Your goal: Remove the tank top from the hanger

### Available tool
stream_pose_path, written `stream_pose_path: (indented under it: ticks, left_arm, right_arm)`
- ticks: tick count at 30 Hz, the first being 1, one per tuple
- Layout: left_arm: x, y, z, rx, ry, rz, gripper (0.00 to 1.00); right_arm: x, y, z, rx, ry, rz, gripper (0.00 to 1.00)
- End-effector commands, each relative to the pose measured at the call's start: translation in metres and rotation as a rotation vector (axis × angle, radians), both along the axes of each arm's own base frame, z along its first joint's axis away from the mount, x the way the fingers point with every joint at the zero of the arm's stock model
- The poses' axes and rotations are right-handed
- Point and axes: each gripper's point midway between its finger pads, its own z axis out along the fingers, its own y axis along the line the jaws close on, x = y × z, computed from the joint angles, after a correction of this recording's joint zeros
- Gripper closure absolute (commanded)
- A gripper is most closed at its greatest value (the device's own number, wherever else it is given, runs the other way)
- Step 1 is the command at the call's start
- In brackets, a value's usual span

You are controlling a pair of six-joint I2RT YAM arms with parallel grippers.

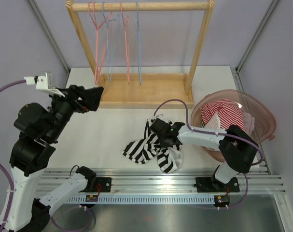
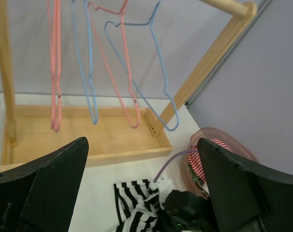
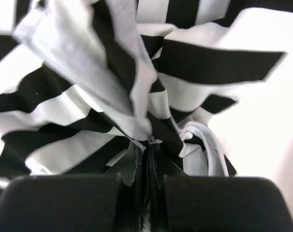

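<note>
The black-and-white striped tank top (image 1: 148, 147) lies bunched on the white table in front of the rack; it also shows in the left wrist view (image 2: 136, 208). My right gripper (image 1: 161, 137) is shut on a fold of it, and the cloth (image 3: 117, 96) is pinched between the closed fingers (image 3: 64, 203) and fills the right wrist view. Bare pink and blue hangers (image 1: 115, 43) hang from the wooden rack's (image 1: 136, 6) rod, with no garment on them. My left gripper (image 1: 94, 99) is open and empty, raised at the left near the rack's base, its fingers (image 2: 45, 188) wide apart.
The rack's wooden base tray (image 1: 144, 92) sits at the back of the table. A pink translucent basket (image 1: 262, 113) with red-and-white striped clothes (image 1: 223, 113) stands at the right. A purple cable (image 1: 173, 104) loops above my right arm.
</note>
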Motion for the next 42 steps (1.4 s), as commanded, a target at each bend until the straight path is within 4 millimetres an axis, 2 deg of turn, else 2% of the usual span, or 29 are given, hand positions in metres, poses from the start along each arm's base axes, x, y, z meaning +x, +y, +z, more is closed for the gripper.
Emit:
stream_pose_path:
  ticks: [1,4,8,9,10,12,13,14,17,19,20,23,25,27,28,30,31,34,36,37,40,42]
  left_arm:
    - [-0.002,0.020,-0.037,0.065,0.014,0.087,0.01]
    - [-0.004,0.032,-0.062,0.093,0.028,0.138,0.01]
    - [-0.008,0.043,-0.087,0.155,0.066,0.173,0.01]
    - [-0.010,0.049,-0.095,0.192,0.079,0.190,0.01]
    - [-0.010,0.049,-0.096,0.207,0.075,0.191,0.01]
    - [-0.011,0.060,-0.111,0.254,0.107,0.236,0.01]
    - [-0.011,0.065,-0.115,0.275,0.112,0.253,0.01]
    - [-0.009,0.069,-0.126,0.297,0.136,0.277,0.01]
    - [-0.010,0.075,-0.134,0.308,0.127,0.305,0.01]
    - [-0.007,0.075,-0.145,0.334,0.132,0.306,0.01]
    - [-0.006,0.076,-0.147,0.339,0.131,0.312,0.01]
    - [-0.003,0.077,-0.154,0.346,0.143,0.327,0.01]
    - [-0.001,0.075,-0.159,0.347,0.151,0.323,0.01]
    - [0.002,0.075,-0.163,0.347,0.163,0.330,0.01]
    - [0.004,0.075,-0.168,0.355,0.180,0.334,0.01]
    - [0.005,0.077,-0.171,0.352,0.195,0.351,0.01]
    - [0.006,0.077,-0.173,0.356,0.205,0.356,0.01]
    - [0.008,0.081,-0.176,0.360,0.225,0.383,0.01]
    - [0.008,0.084,-0.174,0.363,0.227,0.401,0.01]
    - [0.007,0.086,-0.173,0.362,0.225,0.406,0.01]
    - [0.003,0.089,-0.172,0.351,0.209,0.414,0.01]
    - [-0.001,0.091,-0.170,0.339,0.194,0.420,0.01]
  right_arm:
    - [0.020,-0.002,0.064,0.078,-0.169,-0.043,1.00]
    - [0.036,-0.020,0.116,0.087,-0.247,-0.086,1.00]
    - [0.060,-0.059,0.187,0.055,-0.373,-0.186,1.00]
    - [0.067,-0.078,0.210,0.056,-0.415,-0.245,1.00]
    - [0.071,-0.089,0.217,0.051,-0.439,-0.281,1.00]
    - [0.075,-0.110,0.243,0.052,-0.487,-0.336,1.00]
    - [0.079,-0.133,0.258,0.046,-0.525,-0.400,1.00]
    - [0.080,-0.144,0.274,0.048,-0.552,-0.433,1.00]
    - [0.081,-0.191,0.310,0.006,-0.632,-0.574,1.00]
    - [0.079,-0.217,0.324,-0.044,-0.671,-0.650,1.00]
    - [0.074,-0.235,0.332,-0.078,-0.682,-0.703,1.00]
    - [0.065,-0.279,0.338,-0.165,-0.698,-0.837,1.00]
    - [0.057,-0.297,0.341,-0.188,-0.702,-0.893,1.00]
    - [0.053,-0.314,0.340,-0.191,-0.703,-0.935,1.00]
    - [0.055,-0.311,0.335,-0.162,-0.679,-0.910,1.00]
    - [0.060,-0.317,0.316,-0.172,-0.618,-0.927,1.00]
    - [0.066,-0.310,0.303,-0.140,-0.575,-0.910,1.00]
    - [0.086,-0.297,0.237,-0.083,-0.413,-0.899,1.00]
    - [0.095,-0.294,0.205,-0.062,-0.350,-0.923,0.99]
    - [0.098,-0.292,0.190,-0.025,-0.318,-0.940,0.98]
    - [0.106,-0.290,0.128,-0.013,-0.204,-0.966,0.96]
    - [0.107,-0.289,0.095,-0.038,-0.125,-0.971,0.96]
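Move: The plastic basin that the right hand is to take the striped tank top to has its middle about 35 cm to this hand's right and 8 cm ahead, roughly level with it. In the basin, the red-striped top lies some 31 cm right and 13 cm ahead. The wooden rack base is about 27 cm ahead and 10 cm left. From the left hand the basin lies roughly 60 cm right, 8 cm ahead and 44 cm below. Up first, about 32 cm, the right hand lifts the black-and-white tank top already pinched in its shut fingers, swinging it right some 30 cm and a little forward, wrist turning clockwise by about 55 degrees, then lowers it 20 cm over the basin, grip kept. The left hand, empty and open, drops away from the hangers by the rack and drifts left, turning counter-clockwise and tipping down. ##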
